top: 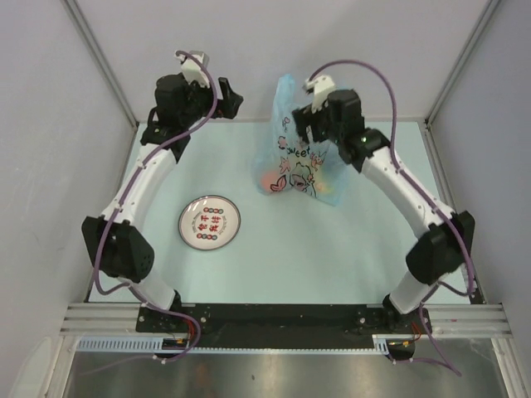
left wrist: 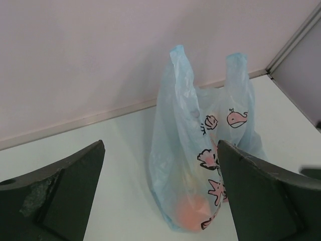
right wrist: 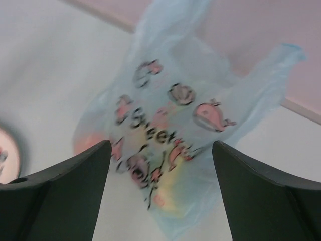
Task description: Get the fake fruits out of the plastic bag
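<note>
The plastic bag (top: 300,162) stands at the back middle of the table, light blue with pink figures and "Sweet" lettering, its handles up. Fruits show through it: an orange one (left wrist: 193,213) low at its left end and a yellow one (right wrist: 176,195) lower down. The other fruits are hidden. My left gripper (top: 232,99) is open and empty, left of the bag and pointing at it (left wrist: 200,145). My right gripper (top: 309,133) is open and empty, held just above the bag's upper right side. In the right wrist view the bag (right wrist: 175,125) is blurred, seen between the fingers (right wrist: 60,196).
A round white plate (top: 210,222) with red and dark markings lies on the table left of centre, nearer than the bag; its edge shows in the right wrist view (right wrist: 5,155). White walls close the back and sides.
</note>
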Tool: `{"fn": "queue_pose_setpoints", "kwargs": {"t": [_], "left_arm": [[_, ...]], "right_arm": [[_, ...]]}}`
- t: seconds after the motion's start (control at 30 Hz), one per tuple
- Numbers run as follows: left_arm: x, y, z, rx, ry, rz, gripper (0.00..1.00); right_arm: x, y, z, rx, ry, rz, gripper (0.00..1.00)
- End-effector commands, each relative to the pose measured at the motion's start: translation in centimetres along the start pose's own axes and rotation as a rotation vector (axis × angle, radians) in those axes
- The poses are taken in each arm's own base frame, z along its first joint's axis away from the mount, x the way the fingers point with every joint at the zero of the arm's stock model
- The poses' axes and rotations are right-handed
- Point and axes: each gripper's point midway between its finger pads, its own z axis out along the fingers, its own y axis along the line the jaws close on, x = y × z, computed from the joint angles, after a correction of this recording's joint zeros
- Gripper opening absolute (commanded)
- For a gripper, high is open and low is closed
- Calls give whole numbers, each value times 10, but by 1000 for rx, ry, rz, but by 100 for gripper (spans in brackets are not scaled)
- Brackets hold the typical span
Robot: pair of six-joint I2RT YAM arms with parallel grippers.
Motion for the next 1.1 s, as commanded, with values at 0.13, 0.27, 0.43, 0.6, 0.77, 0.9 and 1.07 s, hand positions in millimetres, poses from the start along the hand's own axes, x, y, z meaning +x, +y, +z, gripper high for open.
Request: {"fn": "queue_pose_setpoints", "kwargs": {"t": [0.13,0.27,0.43,0.6,0.77,0.9,1.07], "left_arm": [[-15,-31,52,157,-35,-52,100],[-4,-41,94,167,-50,-35,100],[11,-39,143,176,-107,-82,100],[50,-42,187,156,-102,-43,100],[61,-46,211,101,-145,-28,97],[61,-36,218,27,-178,-6,79],[29,-47,218,79,-270,66,11]], "right_arm": [[-50,-121,58,250,-157,226,86],[-37,-164,90,372,-153,264,87],[-15,-200,123,512,-146,231,90],[9,-227,143,626,-131,208,91],[45,-239,173,637,-94,186,88],[43,-261,179,650,-131,197,50],[24,-290,169,622,-208,276,0]]}}
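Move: For the left hand, the bag's left handle stands about 16 cm ahead, 15 cm to the right and 14 cm below; the plate is some 19 cm back, 9 cm left, 36 cm down. For the right hand, the right handle is about 26 cm ahead, 14 cm right, 12 cm below. From this hand the red fruit in the bag lies roughly 4 cm ahead, 6 cm left, the yellow one 3 cm ahead, 8 cm right, both some 27 cm down. The right fingers pinch the bag's right handle nearly shut after the hand sweeps about 27 cm forward and to the right, over the bag, sinking late and turning some 35 degrees clockwise. The left hand goes forward and right, then down, to the left handle, and its open fingers close about halfway around that handle, rising slightly at the end. ##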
